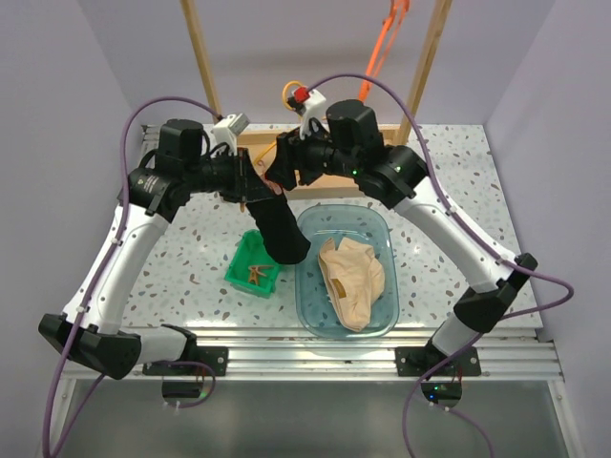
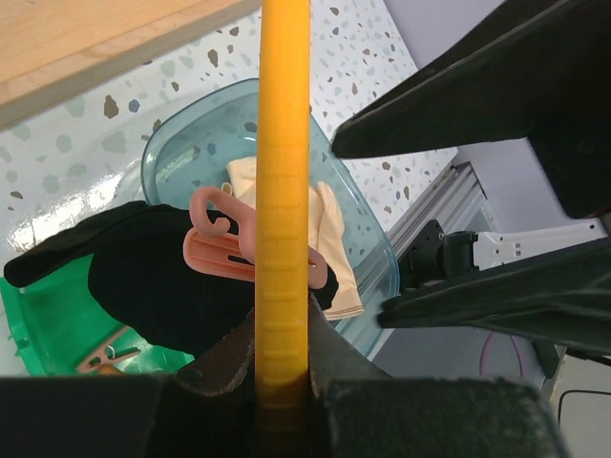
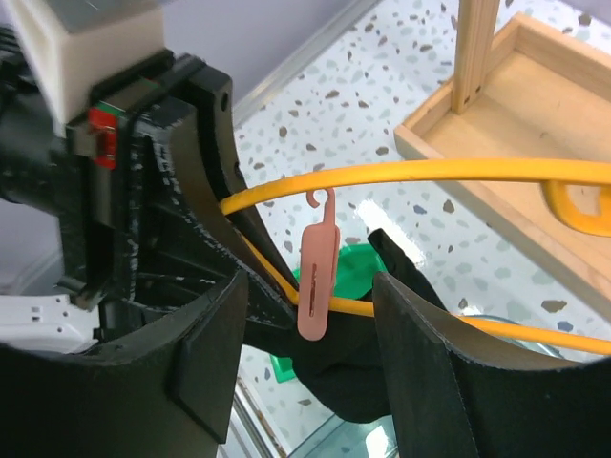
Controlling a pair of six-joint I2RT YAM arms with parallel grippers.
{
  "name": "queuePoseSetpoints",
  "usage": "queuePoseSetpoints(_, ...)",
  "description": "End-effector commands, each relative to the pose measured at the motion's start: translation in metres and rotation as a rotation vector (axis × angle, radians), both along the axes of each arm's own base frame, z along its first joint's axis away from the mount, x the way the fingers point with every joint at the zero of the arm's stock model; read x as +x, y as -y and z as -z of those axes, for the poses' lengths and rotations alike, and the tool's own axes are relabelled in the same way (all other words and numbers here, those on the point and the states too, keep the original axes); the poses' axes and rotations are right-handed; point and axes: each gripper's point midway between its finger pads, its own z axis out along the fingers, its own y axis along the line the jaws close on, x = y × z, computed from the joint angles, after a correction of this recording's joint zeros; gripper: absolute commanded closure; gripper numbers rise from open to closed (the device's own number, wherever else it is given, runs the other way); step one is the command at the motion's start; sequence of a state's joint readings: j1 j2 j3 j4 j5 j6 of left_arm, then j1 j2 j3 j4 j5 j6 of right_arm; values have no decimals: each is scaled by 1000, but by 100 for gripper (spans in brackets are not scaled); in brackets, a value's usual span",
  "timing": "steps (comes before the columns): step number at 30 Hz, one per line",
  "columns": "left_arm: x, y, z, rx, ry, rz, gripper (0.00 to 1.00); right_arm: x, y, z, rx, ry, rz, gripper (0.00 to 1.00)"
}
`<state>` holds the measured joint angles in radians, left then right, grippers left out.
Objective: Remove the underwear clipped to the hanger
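The yellow hanger runs straight up between my left gripper's jaws, which are shut on its bar. A pink clip pins the black underwear to the hanger's lower wire. My right gripper is open, one finger on each side of that clip, touching neither side. From above, the black underwear hangs limp below both grippers, its lower end over the tub's rim. The beige underwear lies loose in the teal tub.
A green bin holding small brown clips sits left of the tub. A wooden rack base with two upright posts stands at the back. An orange hanger hangs above it. The table's metal rail runs along the front.
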<state>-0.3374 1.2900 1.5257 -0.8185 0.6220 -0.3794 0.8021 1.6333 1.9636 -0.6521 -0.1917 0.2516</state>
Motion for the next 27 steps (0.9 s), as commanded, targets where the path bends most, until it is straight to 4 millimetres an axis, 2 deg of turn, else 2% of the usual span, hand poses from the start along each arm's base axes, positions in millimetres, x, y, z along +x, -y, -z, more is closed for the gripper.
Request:
queuePoseSetpoints(1, -12, 7, -27, -48, 92, 79, 100, 0, 3, -3, -34, 19, 40, 41)
queuePoseSetpoints(5, -13, 7, -31, -55, 99, 82, 100, 6, -1, 4, -38, 15, 67, 41)
queuePoseSetpoints(15, -20, 12, -42, -97, 114, 125, 100, 14, -28, 23, -10, -16, 114, 43)
queuePoseSetpoints(17, -19, 11, -44, -95, 123, 117, 100, 12, -36, 28, -15, -30, 101, 47)
queuePoseSetpoints(19, -18, 10, -43, -87, 122, 106, 100, 9, -40, 33, -33, -36, 92, 56)
queuePoseSetpoints(21, -16, 8, -44, -79, 128, 90, 100, 9, -39, 37, -61, -37, 96, 62)
queuePoseSetpoints(22, -15, 7, -43, -72, 129, 83, 100, 8, -36, 37, -68, -38, 98, 68)
queuePoseSetpoints(27, -8, 0, -37, -33, 122, 31, 100, 16, -8, 38, -130, 10, 207, 83)
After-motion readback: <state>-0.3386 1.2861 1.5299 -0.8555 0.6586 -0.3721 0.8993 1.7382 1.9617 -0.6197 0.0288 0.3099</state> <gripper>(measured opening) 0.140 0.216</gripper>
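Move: The pink clip on the yellow hanger's lower bar is about 4 cm left of the right hand, 1 cm ahead and 5 cm below; from the left hand it lies roughly 5 cm right, 3 cm ahead and 3 cm lower. The black underwear hangs some 10 cm under the clip. On the table, about 35 cm below the right hand, the green box is 12 cm left and 4 cm back, the blue basket 11 cm right and 6 cm back. The pink clip is taken between the right fingertips: the right hand sinks about 4.5 cm and goes some 3 cm left towards it, edging slightly forward, first a quick dip and then slanting down beside the left fingers. Its half-open fingers close over the last stretch to pinch the clip. The left hand keeps its grip on the yellow hanger, easing back about a centimetre. ##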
